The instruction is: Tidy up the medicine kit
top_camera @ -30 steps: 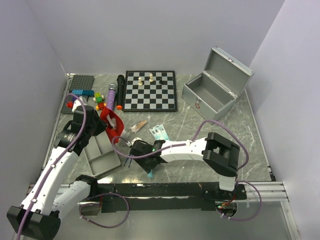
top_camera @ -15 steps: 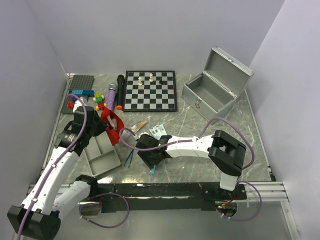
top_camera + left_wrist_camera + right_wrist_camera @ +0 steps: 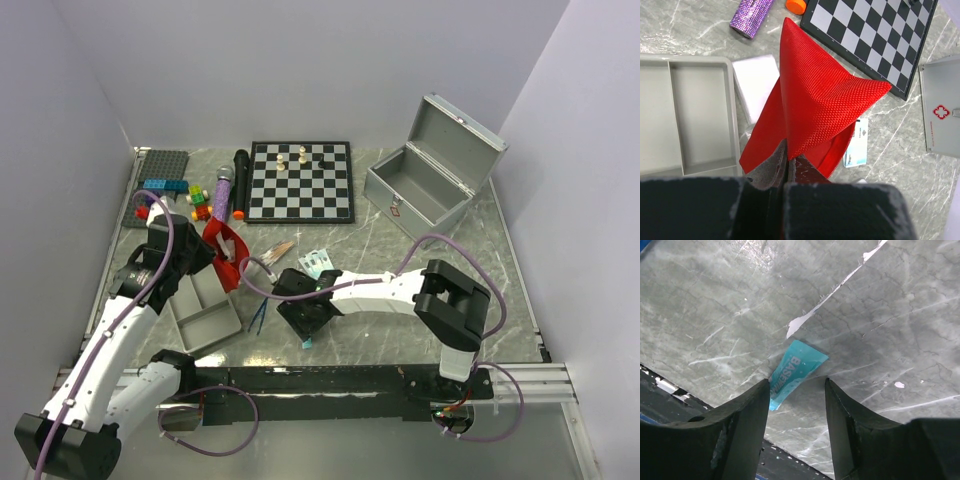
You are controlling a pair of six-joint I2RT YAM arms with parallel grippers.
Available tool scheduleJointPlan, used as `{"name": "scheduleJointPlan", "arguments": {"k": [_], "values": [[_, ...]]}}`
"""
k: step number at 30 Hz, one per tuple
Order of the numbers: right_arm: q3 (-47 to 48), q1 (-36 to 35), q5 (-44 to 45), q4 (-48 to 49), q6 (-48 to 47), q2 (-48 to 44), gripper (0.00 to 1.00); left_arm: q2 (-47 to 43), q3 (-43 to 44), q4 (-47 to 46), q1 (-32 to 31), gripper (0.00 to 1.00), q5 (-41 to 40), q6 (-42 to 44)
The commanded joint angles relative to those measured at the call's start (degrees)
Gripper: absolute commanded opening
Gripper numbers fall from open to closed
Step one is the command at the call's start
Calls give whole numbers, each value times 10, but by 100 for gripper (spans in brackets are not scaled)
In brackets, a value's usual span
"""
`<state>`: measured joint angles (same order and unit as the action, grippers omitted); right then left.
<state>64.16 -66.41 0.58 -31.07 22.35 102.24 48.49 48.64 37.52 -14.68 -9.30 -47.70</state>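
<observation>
The medicine kit (image 3: 425, 185) is a silver-grey metal case at the back right, with its lid swung open. A corner with the red emblem shows in the left wrist view (image 3: 941, 111). My left gripper (image 3: 789, 159) is shut on a fold of the red pouch (image 3: 815, 95), which hangs above the tray's far end (image 3: 226, 250). My right gripper (image 3: 796, 382) is open, its jaws pointing down at the table. They straddle a small teal sachet (image 3: 799, 367) lying flat near the front edge (image 3: 306, 342). Its left finger overlaps the sachet's lower end.
The grey divided tray (image 3: 205, 305) lies at the front left under the pouch. A chessboard (image 3: 302, 180) with a few pieces is at the back. Blue tweezers (image 3: 258, 318), packets (image 3: 318, 262), wooden sticks (image 3: 278, 250), a purple microphone (image 3: 224, 190) and toy bricks (image 3: 165, 185) lie around.
My right gripper has moved a little right, still over the teal sachet. The left arm and red pouch have stayed put.
</observation>
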Motion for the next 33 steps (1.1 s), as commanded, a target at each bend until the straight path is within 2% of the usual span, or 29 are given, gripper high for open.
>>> {"name": "scheduleJointPlan", "arguments": {"k": [1,5,8,16,27,33], "values": [[24,-2,-37,8,-8,31,53,-12,1,-24,3,1,10,2],[36,1,-47,16,-13,39,47,-12,1,-23,3,1,15,3],[33,7,-57,22,-12,39,37,-12,1,-23,3,1,15,5],[18,21,-33,24,-2,-20,20,-9,-10,-47,3,1,51,6],[10,99,-41,29,20,-200,18,5,-44,-122,2,1,167,-11],[75,124,-65,51,25,-209,18,6,-61,-163,-22,1,181,-34]]}}
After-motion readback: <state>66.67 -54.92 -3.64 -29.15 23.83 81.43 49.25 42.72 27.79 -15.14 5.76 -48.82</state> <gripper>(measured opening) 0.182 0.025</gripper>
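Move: Just under the right hand's open fingers lies the teal band-aid, about 1 cm ahead, 1 cm left and 1 cm below. Tweezers lie some 10 cm left and 4 cm ahead of this hand; white-blue sachets lie about 16 cm ahead and 2 cm right. The red pouch, still in the left grip, hangs roughly 16 cm left, 13 cm ahead and 14 cm above. From the left hand the band-aid is some 19 cm right, 12 cm back and 19 cm below. Easing about 1 cm left along the table, the right fingers close and pinch the band-aid, then lift it steeply some 15 cm with about 7 cm forward, tips swinging some 25 degrees left towards the pouch. The left hand keeps its pinch on the pouch and carries it about 5 cm right to meet it, turning slightly clockwise. ##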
